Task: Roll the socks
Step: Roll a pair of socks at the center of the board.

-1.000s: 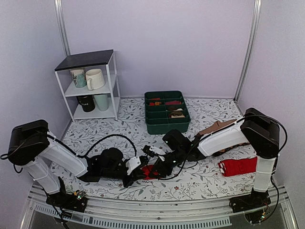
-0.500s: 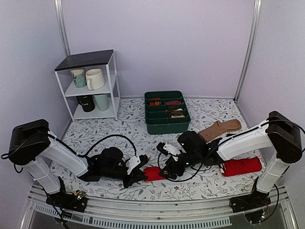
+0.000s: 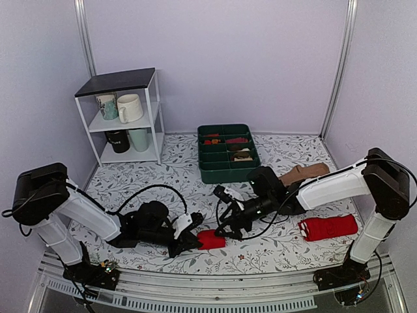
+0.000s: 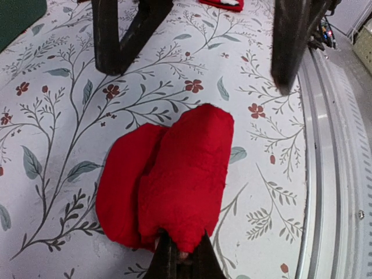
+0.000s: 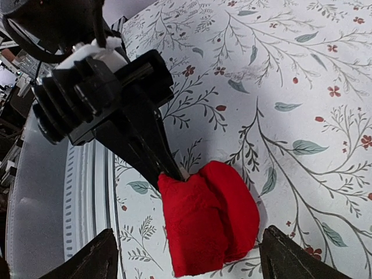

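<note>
The socks [image 3: 211, 239] lie as a short, bright red roll on the flowered table near its front edge. My left gripper [image 3: 194, 240] is shut on the roll's left end, and a small pale bit of fabric shows at the pinch. In the left wrist view the socks [image 4: 174, 180] spread out from the closed left gripper [image 4: 181, 257]. My right gripper [image 3: 226, 218] hovers open just up and right of the roll, not touching it. In the right wrist view the socks [image 5: 209, 224] lie between the wide-apart fingers of the right gripper [image 5: 192, 260], with the left gripper [image 5: 145, 139] pinching from the upper left.
A green compartment tray [image 3: 229, 167] sits at mid-back and a white shelf [image 3: 154, 111] with mugs at back left. All-red socks with white marks [image 3: 328, 227] lie at the right, and a brown sock [image 3: 303, 173] lies behind my right arm. The metal rail [image 3: 208, 297] borders the front.
My right gripper has opened wide, let go of the roll and drawn back up and to the right. The left gripper stays shut on the socks in the same place.
</note>
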Available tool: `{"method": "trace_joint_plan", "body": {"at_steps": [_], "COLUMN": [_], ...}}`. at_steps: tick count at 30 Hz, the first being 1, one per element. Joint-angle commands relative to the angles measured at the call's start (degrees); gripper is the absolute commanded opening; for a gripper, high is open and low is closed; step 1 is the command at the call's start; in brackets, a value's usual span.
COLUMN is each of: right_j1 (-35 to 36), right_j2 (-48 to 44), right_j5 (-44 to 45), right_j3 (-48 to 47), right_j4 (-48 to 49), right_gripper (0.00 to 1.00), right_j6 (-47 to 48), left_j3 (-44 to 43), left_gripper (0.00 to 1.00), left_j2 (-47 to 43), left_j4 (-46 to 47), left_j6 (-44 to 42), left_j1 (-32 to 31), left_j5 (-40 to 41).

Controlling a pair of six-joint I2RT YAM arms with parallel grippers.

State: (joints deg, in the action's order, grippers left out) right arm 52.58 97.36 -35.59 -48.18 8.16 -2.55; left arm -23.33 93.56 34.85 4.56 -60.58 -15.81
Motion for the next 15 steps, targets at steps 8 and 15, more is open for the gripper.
{"method": "trace_joint_plan", "body": {"at_steps": [8, 15], "right_j1": [0.2, 2.6], "right_j2": [10.1, 14.3], "right_j5": [-6.6, -2.7], "right_j3": [-4.4, -6.1], "right_j4": [-3.2, -4.1], "right_gripper": [0.85, 0.85], "right_j6": [1.9, 1.9], "left_j3": [1.1, 1.0], "left_gripper": [0.0, 0.0], "left_j2": [2.8, 3.0], "left_j4": [-7.9, -7.7], "left_j6": [0.5, 0.4], "left_j1": [0.5, 0.6], "left_j5": [-1.4, -1.6]}}
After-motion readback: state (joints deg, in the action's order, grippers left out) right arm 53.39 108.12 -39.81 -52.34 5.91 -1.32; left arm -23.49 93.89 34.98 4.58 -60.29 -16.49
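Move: Pinched by the left fingers at its left end, the red sock roll has its middle about 4 cm to the right of the left hand, 1 cm ahead and just below. From the right hand the roll lies some 5 cm left, 2 cm back and 6 cm down. The other red bundle is about 31 cm to the right of the right hand, 1 cm ahead and 7 cm lower; the green box is some 28 cm ahead, level sideways, 5 cm below. Lowering its wide-open fingers about 5 cm, the right hand comes down over the free right end of the red sock roll, easing a little back and to the left with a slight turn of the wrist, so that the fingertips straddle the roll. The left hand stays put and keeps its pinch on the left end. ##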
